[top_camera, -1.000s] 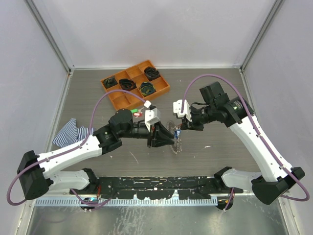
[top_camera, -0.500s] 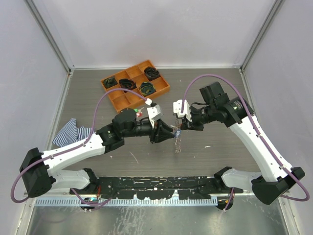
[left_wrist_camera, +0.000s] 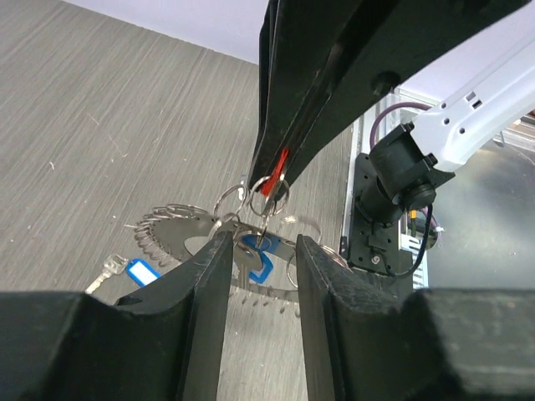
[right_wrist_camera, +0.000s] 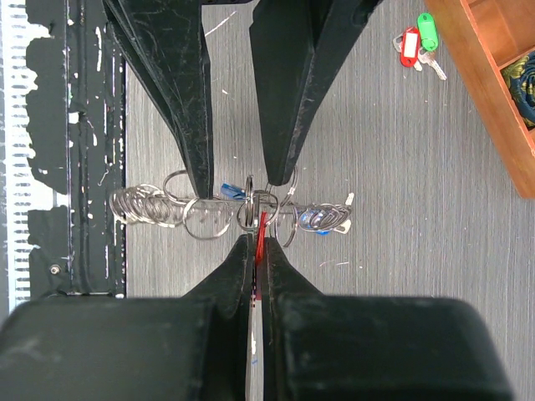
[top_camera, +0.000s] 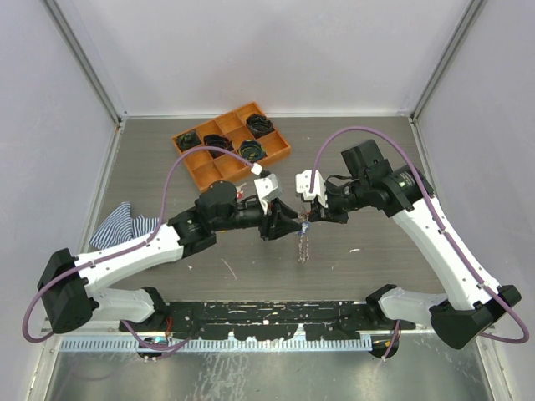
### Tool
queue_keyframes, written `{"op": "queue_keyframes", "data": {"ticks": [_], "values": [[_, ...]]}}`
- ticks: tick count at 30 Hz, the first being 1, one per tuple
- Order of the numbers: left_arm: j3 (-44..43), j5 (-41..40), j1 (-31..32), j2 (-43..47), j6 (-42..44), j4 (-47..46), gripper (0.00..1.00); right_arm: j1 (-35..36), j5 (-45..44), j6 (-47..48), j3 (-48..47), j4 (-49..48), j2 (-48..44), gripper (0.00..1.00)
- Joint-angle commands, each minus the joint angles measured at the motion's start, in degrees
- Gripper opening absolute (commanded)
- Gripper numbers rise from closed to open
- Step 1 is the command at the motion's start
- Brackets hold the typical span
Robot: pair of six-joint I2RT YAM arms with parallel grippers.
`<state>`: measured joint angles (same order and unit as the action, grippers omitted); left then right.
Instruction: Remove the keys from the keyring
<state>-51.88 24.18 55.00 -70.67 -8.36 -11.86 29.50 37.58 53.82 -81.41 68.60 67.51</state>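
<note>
The keyring (right_wrist_camera: 209, 210), a wire loop strung with many small silver rings, hangs in the air above the table (top_camera: 376, 180). My right gripper (right_wrist_camera: 259, 238) is shut on it, pinching one ring and a thin red tag at its middle. My left gripper (left_wrist_camera: 259, 251) faces it from the other side, open, its fingers (right_wrist_camera: 194, 125) standing either side of the loop. A key with a blue tag (left_wrist_camera: 255, 255) hangs in the gap between them. In the top view both grippers meet above the keyring (top_camera: 303, 244).
Loose keys with red (right_wrist_camera: 408, 46) and green (right_wrist_camera: 428, 32) tags lie on the table near the orange tray (top_camera: 185, 161), which holds black coiled bundles. Another blue-tagged key (left_wrist_camera: 138, 271) hangs on the keyring. A striped cloth (top_camera: 125, 225) lies at the left.
My left gripper has moved up and right, closer to the right gripper, and its jaws have widened. The right gripper holds still with the keyring.
</note>
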Motion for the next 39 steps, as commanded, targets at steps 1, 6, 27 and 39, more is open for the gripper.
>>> {"op": "queue_keyframes", "data": {"ticks": [1,6,27,39], "values": [[-3.38,0.38,-0.33,-0.16,0.27,-3.58,0.38,-0.23,2.67,-0.45,-0.6,-2.32,-1.35,0.01],[-3.96,0.62,-0.33,-0.33,0.51,-3.42,0.37,-0.23,2.85,-0.31,-0.66,-2.23,-1.32,0.01],[-7.71,3.11,-0.33,-1.66,4.63,4.33,0.0,-0.23,2.78,-0.45,-1.16,-2.15,-1.23,0.01],[-6.14,13.55,-2.43,-0.18,8.3,3.18,0.0,-0.36,-3.35,2.61,-2.38,-1.6,-1.65,0.01]]}}
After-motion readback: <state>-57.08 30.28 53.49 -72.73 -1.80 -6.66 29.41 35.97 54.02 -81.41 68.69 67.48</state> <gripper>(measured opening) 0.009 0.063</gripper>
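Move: The left hand goes for the small wire ring that the right fingertips hold, at the top of the hanging keyring; this ring lies about 1 cm to the left hand's right and 1 cm above, level fore and aft. The keyring's broad coil hangs about 4 cm lower, 3 cm back and 1 cm right. On the table, some 15 cm down, a loose blue-tagged key lies about 4 cm ahead and 3 cm right. From the right hand, the small ring is about 1 cm left and 1 cm below. Up by roughly 1.5 cm, easing slightly right, the left hand brings its part-open fingers around the small wire ring just under the right fingertips, sinks back a little and shuts fully, pinching it. Once closed it rolls and swivels clockwise about 5 degrees almost in place, while the right hand keeps its grip and barely moves. ##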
